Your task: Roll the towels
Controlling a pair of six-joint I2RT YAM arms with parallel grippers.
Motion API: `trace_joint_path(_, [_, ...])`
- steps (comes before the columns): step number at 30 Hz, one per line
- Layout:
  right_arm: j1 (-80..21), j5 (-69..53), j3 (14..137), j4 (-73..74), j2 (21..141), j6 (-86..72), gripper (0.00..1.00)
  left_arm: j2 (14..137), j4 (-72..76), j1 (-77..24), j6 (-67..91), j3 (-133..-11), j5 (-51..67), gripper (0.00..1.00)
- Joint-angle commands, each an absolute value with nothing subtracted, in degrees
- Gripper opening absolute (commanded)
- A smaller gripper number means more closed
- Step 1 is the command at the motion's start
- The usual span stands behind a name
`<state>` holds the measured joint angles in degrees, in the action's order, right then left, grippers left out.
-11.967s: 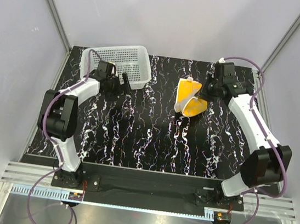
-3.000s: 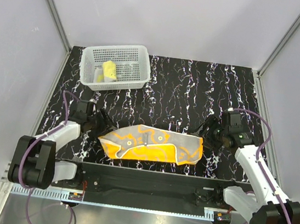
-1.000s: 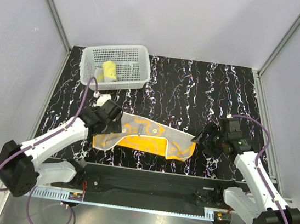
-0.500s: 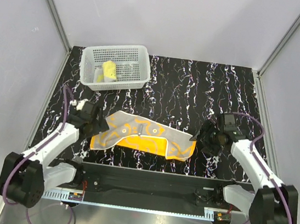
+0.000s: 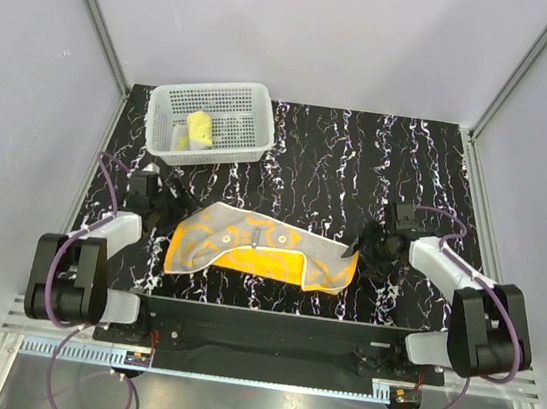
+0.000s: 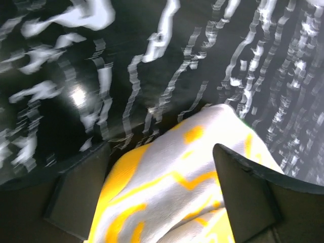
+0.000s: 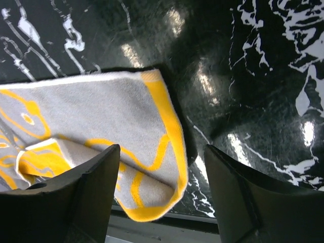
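The orange towel [image 5: 248, 247] lies spread near the table's front edge, pale back up with orange line marks, and one strip is folded over to show bright orange. My left gripper [image 5: 164, 207] is open at the towel's left end. In the left wrist view the towel's corner [image 6: 172, 187] lies between the fingers [image 6: 81, 197] of the left gripper [image 6: 162, 197]. My right gripper [image 5: 359, 248] is open at the right end. In the right wrist view that corner of the towel [image 7: 147, 147] sits between the spread fingers of the right gripper [image 7: 162, 197]. The pale yellow towel [image 5: 199, 130] lies rolled in the basket.
The white mesh basket [image 5: 220, 153] stands at the back left of the black marbled table [image 5: 339, 163]. The table's front edge [image 7: 167, 228] runs just under the towel's right corner. Grey walls close in the sides and back.
My left gripper has drawn back from over the towel's left part to its left edge. My right arm has shifted, its gripper staying at the right corner. The towel has barely shifted.
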<state>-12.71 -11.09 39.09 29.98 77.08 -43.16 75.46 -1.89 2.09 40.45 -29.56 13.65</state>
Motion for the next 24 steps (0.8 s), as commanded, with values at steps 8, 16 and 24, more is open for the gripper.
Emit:
trace_joint_path(8, [-12.9,-9.1,42.1,23.9,85.7,-42.8,0.38,80.8,12.8,2.0,42.4,-25.7,26.3,0.53])
trace_joint_path(16, [-13.0,-4.9,50.0,27.1,88.6,-39.6,0.06,74.7,8.2,2.1,41.3,-26.5,21.0,0.04])
trace_joint_path(24, [-12.6,1.0,59.3,31.1,93.7,-36.8,0.0,65.1,-1.4,2.1,38.4,-29.5,9.9,0.0])
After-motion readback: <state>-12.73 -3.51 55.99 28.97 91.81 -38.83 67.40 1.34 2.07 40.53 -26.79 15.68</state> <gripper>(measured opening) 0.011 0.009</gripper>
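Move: The orange towel lies spread between the hands, its left edge about 4 cm to the left hand's right and roughly 2 cm below it. The towel's far left corner is some 4 cm ahead and 8 cm right of that hand, the white basket about 26 cm ahead and 4 cm right. The right edge lies between the right hand's open fingers, about 2 cm below; its far corner is some 5 cm ahead and 1 cm left, its near corner 7 cm back and 2 cm left. Both hands close on the towel's side edges, the right then drawing forward about 9 cm, the left lifting 4. ##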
